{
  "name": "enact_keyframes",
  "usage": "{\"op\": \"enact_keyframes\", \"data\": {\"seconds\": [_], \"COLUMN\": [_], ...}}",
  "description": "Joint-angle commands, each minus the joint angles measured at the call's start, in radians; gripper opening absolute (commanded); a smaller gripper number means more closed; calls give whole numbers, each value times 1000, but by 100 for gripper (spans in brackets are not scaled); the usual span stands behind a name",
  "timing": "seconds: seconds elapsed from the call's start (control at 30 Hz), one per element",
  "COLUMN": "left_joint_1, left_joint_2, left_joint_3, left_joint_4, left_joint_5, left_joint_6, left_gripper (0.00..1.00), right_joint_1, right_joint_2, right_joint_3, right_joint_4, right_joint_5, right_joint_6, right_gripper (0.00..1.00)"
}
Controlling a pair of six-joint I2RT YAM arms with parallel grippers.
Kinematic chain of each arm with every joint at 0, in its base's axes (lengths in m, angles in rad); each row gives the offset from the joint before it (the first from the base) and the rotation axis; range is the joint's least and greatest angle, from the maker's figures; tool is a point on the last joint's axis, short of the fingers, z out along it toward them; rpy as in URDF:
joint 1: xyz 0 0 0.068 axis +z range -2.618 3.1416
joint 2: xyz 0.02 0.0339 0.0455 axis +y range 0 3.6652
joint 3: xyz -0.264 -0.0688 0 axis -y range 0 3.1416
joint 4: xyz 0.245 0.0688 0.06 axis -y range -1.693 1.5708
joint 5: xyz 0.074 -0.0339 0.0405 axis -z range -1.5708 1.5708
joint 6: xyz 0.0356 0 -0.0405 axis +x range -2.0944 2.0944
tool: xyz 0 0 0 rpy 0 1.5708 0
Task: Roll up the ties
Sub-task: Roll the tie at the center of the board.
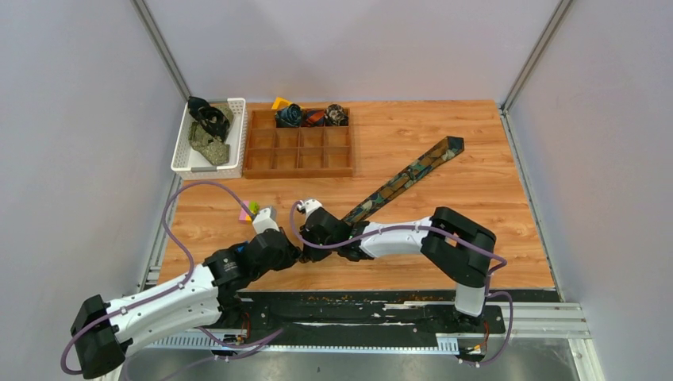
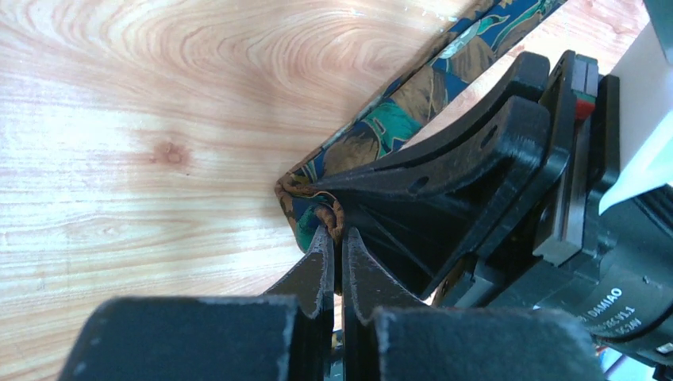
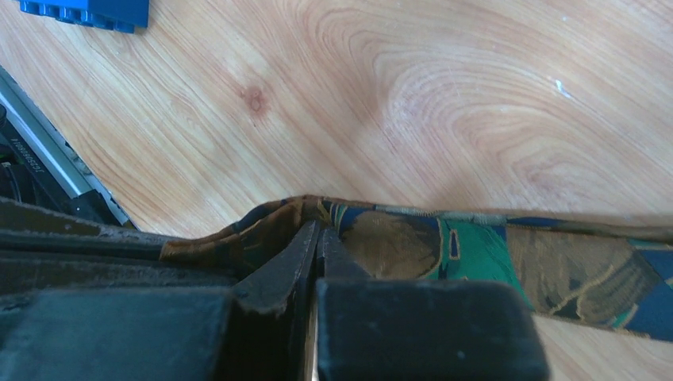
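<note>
A long patterned tie [image 1: 405, 178] in green, brown and navy lies diagonally on the table, its wide pointed end at the far right. Its near end [image 2: 305, 198] is folded over, and my left gripper [image 2: 337, 232] is shut on that fold. My right gripper [image 3: 320, 226] is shut on the same tie [image 3: 476, 254] right beside it. In the top view both grippers meet at the table's near middle, left gripper [image 1: 298, 252] and right gripper [image 1: 311, 243]. The right gripper's black fingers [image 2: 452, 167] fill the left wrist view's right side. Three rolled ties [image 1: 313, 117] sit in the wooden tray.
A wooden compartment tray [image 1: 300, 151] stands at the back, with a white basket [image 1: 230, 159] holding more ties [image 1: 208, 131] to its left. A yellow block [image 1: 280, 103] lies behind the tray. Small bright blocks [image 1: 250, 211] lie near the left wrist. A blue block [image 3: 87, 11] lies close by.
</note>
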Motion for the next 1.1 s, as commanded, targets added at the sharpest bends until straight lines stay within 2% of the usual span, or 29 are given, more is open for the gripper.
{"op": "enact_keyframes", "data": {"seconds": [0.0, 0.37, 0.7, 1.07], "left_joint_1": [3, 3, 10, 38], "left_joint_2": [47, 187, 324, 485], "left_joint_3": [66, 113, 150, 149], "left_joint_4": [85, 143, 213, 342], "left_joint_5": [-38, -36, -29, 1], "left_joint_6": [45, 84, 111, 113], "left_gripper": [0, 0, 0, 0], "right_joint_1": [7, -23, -87, -90], "right_joint_2": [-76, -172, -309, -336], "right_joint_3": [-7, -20, -130, -194], "right_joint_4": [-59, -132, -148, -132], "right_joint_5": [43, 99, 138, 121], "right_joint_6": [-9, -40, -45, -22], "right_gripper": [0, 0, 0, 0]}}
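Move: The left hand pinches the tie's tail; the lying stretch of tie where it goes next is about 4 cm ahead, 5 cm right and 4 cm below. From the same hand, the blue block is roughly 15 cm left and 1 cm ahead, the coloured blocks 13 cm left and 11 cm ahead. From the right hand, shut at the tie's fold, that stretch lies about 3 cm ahead and 3 cm right, 1 cm below. Left, still pinching the tail, goes about 6 cm forward-right along the tie; right lifts off 9 cm rightward. ##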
